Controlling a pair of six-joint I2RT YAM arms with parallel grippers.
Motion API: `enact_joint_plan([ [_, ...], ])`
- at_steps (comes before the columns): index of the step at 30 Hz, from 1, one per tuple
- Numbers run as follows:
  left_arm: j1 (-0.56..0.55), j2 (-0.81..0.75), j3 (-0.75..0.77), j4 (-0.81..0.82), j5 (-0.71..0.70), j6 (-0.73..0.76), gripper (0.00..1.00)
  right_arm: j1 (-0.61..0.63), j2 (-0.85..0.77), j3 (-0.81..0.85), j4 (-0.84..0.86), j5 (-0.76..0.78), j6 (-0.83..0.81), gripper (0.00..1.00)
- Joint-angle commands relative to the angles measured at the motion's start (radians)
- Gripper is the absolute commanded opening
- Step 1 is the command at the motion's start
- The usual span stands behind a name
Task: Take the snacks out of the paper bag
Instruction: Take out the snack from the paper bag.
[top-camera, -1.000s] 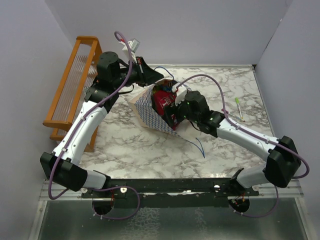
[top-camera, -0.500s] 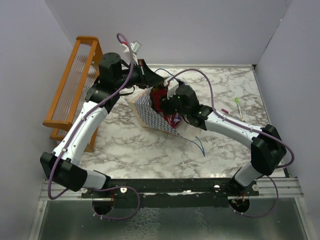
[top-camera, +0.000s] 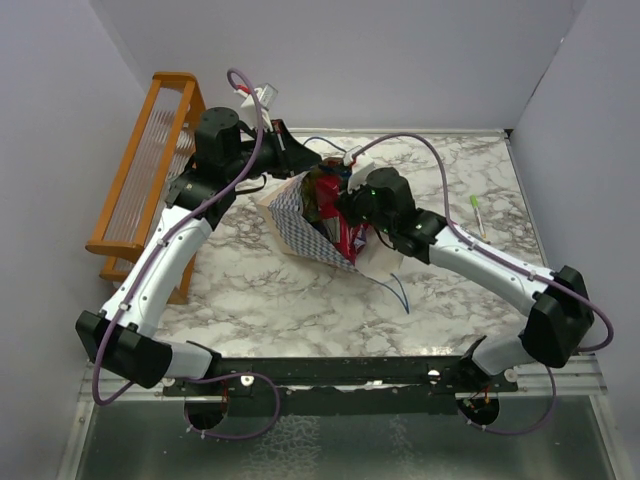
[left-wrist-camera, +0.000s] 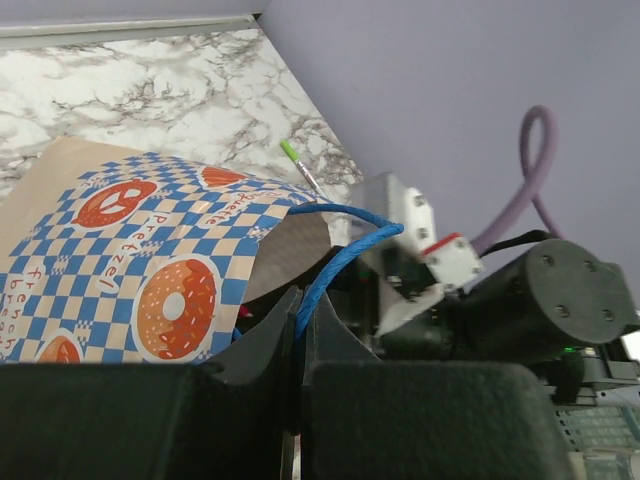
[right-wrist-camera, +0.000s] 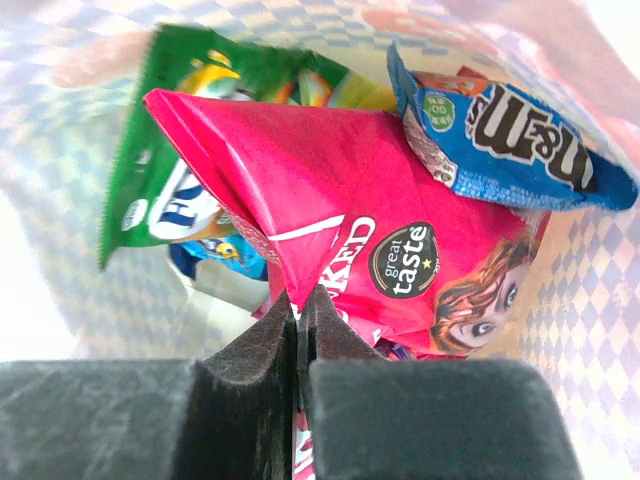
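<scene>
The paper bag (top-camera: 298, 226) lies tilted on the marble table, its mouth facing right. My left gripper (left-wrist-camera: 300, 306) is shut on the bag's blue cord handle (left-wrist-camera: 340, 255) and holds the mouth up; from above it sits at the bag's far edge (top-camera: 300, 160). My right gripper (right-wrist-camera: 298, 306) reaches into the mouth (top-camera: 340, 208) and is shut on a corner of the pink-red packet (right-wrist-camera: 400, 210). Inside the bag a blue packet (right-wrist-camera: 510, 135) rests on the pink-red one. A green packet (right-wrist-camera: 190, 130) lies to the left, with a small blue one (right-wrist-camera: 215, 255) below it.
An orange wooden rack (top-camera: 145, 170) stands along the left wall. A green pen (top-camera: 478, 212) lies near the right wall. The bag's other blue cord (top-camera: 398, 290) trails on the table in front of the bag. Grey walls close in the table on three sides.
My right gripper pushed into the bag's mouth, then shut on the pink-red packet and drew back a little. The left gripper kept its hold on the handle.
</scene>
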Motion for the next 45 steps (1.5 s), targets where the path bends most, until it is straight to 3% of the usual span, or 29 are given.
enact_joint_plan([
  [1, -0.007, -0.043, 0.013, -0.018, -0.046, 0.02, 0.0, 0.008, -0.111, 0.01, 0.054, -0.106, 0.044, 0.01],
  [17, -0.007, -0.114, -0.002, -0.023, -0.229, 0.022, 0.0, 0.008, -0.266, 0.058, 0.046, -0.262, 0.12, 0.01],
  [27, -0.004, -0.135, 0.083, -0.167, -0.403, 0.089, 0.0, 0.008, -0.308, 0.113, 0.006, -0.421, 0.178, 0.01],
  [37, 0.003, -0.129, 0.208, -0.311, -0.637, 0.142, 0.0, 0.008, -0.215, 0.159, -0.016, -0.479, 0.174, 0.01],
  [45, 0.005, -0.143, 0.285, -0.387, -0.78, 0.228, 0.0, 0.008, -0.139, 0.212, -0.033, -0.435, 0.165, 0.01],
])
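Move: The right hand already pinches a corner of the red snack pack, whose middle hangs some 7 cm below and 2 cm ahead, about 1 cm left. The paper bag's middle is about 5 cm left, 2 cm back and 9 cm below; inside, the green snack lies roughly 6 cm left, 1 cm ahead, 5 cm down, the blue M&M's pack some 6 cm ahead, level sideways, 3 cm down. From the left hand, holding the blue handle, the red pack is about 5 cm right, 1 cm ahead and 25 cm below. Up and back, the right hand keeps its pinch and draws the red pack towards the bag's mouth, about 15 cm up and nearly 10 cm back, rolling and turning counter-clockwise some 20 degrees each, then eases slightly down and left. The left hand keeps the blue handle and pulls left about 11 cm, mostly late, turning counter-clockwise. ##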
